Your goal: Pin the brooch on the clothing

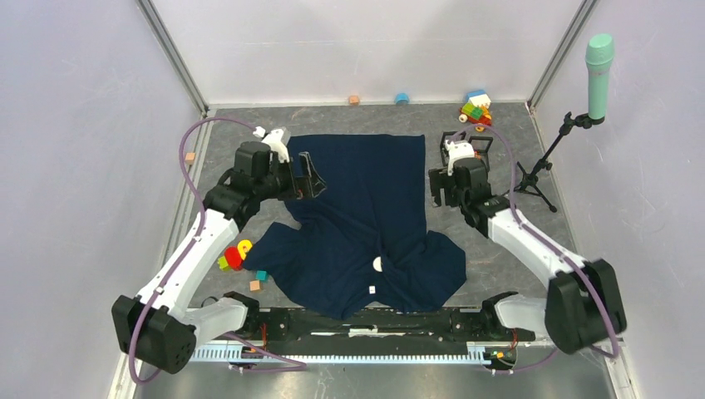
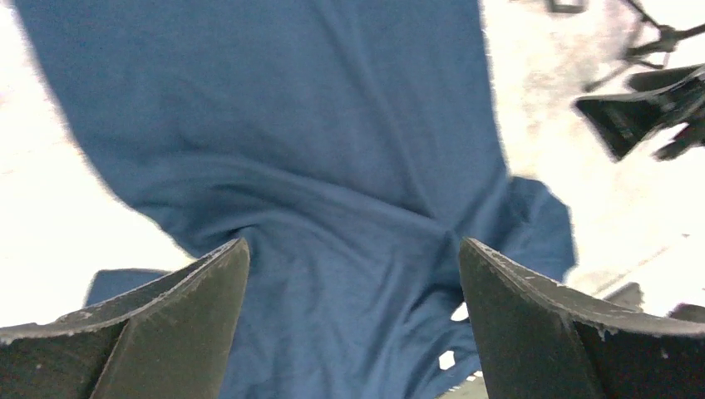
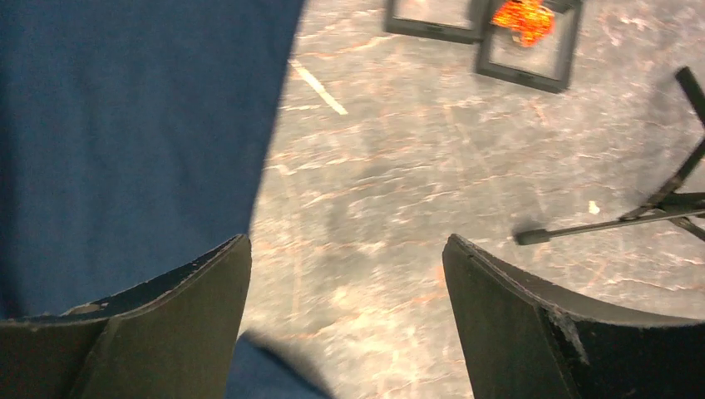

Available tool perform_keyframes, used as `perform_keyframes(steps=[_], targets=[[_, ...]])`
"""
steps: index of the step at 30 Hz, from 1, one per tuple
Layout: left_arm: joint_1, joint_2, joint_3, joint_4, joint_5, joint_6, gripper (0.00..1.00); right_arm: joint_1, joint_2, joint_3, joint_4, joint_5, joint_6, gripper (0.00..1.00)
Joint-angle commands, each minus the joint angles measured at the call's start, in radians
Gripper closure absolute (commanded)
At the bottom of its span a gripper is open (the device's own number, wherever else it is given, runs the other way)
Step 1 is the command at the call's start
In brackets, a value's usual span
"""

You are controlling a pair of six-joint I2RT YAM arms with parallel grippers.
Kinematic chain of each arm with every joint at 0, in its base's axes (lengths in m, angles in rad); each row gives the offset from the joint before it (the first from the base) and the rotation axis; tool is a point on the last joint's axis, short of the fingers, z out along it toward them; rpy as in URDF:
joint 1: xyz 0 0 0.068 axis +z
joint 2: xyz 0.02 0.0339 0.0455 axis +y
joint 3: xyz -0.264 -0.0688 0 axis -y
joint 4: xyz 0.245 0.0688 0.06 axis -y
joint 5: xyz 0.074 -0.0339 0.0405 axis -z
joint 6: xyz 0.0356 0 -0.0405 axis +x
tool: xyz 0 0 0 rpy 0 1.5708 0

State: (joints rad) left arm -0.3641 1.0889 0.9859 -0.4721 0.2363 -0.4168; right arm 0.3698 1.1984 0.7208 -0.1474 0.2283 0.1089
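Observation:
The navy shirt (image 1: 366, 208) lies spread flat mid-table, its collar end toward the arm bases. A small white round spot (image 1: 377, 264) and a white tag (image 1: 372, 290) sit on it near the collar; I cannot tell whether either is the brooch. My left gripper (image 1: 312, 176) is open and empty over the shirt's left edge; its wrist view shows the shirt (image 2: 332, 150) between the wide jaws (image 2: 353, 245). My right gripper (image 1: 442, 189) is open and empty just off the shirt's right edge, over bare table (image 3: 347, 241). The shirt's edge (image 3: 125, 125) is at its left.
An orange glittery thing in black frames (image 3: 524, 17) lies beyond the right gripper (image 1: 459, 151). A teal microphone (image 1: 599, 62) on a tripod (image 1: 536, 179) stands far right. Toy blocks (image 1: 476, 108) are at the back. A red-yellow toy (image 1: 235, 253) and small blocks (image 1: 261, 275) lie left of the shirt.

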Motion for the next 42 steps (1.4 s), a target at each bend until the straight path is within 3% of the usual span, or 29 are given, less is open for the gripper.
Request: perform_keyframes(steps=[1,7,15,26,42], targets=[[0.036,0.018,0.03,-0.141,-0.114,0.148,0.0,-0.093,0.144,0.116,0.076,0.06,-0.073,0.1],[0.085,-0.032,-0.007,-0.14,-0.276,0.18,0.0,-0.239,0.427,0.307,0.132,0.026,-0.1,0.16],[0.086,-0.061,-0.027,-0.125,-0.279,0.184,0.0,-0.33,0.689,0.486,0.173,-0.009,-0.1,0.34],[0.091,-0.06,-0.036,-0.125,-0.276,0.184,0.0,-0.403,0.796,0.554,0.224,-0.109,-0.094,0.4],[0.093,-0.067,-0.041,-0.124,-0.264,0.186,0.0,-0.427,0.898,0.64,0.152,-0.151,-0.031,0.43]])
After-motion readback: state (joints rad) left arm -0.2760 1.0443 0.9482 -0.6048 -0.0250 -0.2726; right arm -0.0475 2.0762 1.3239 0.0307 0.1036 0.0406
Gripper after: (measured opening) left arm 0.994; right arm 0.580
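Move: Out ahead and to the right of the empty right hand, the red leaf brooch lies in its open black case, some 20 cm forward, 13 cm right and 13 cm below. The empty case sits about 7 cm left of the brooch and 1 cm farther out; the toy car is about 13 cm beyond the brooch and 2 cm right. From the left hand the brooch is roughly 23 cm ahead, 43 cm right and 24 cm down. Swinging forward and right by some 23 cm while sinking about 10, the right hand goes quickly at first, then creeps in over the red leaf brooch, turning about 15 degrees clockwise and narrowing its fingers by a third without closing on it. The left hand draws 8 cm left and a little down, away from the brooch, rolling its left side up, then waits open above the clothing's left edge. ##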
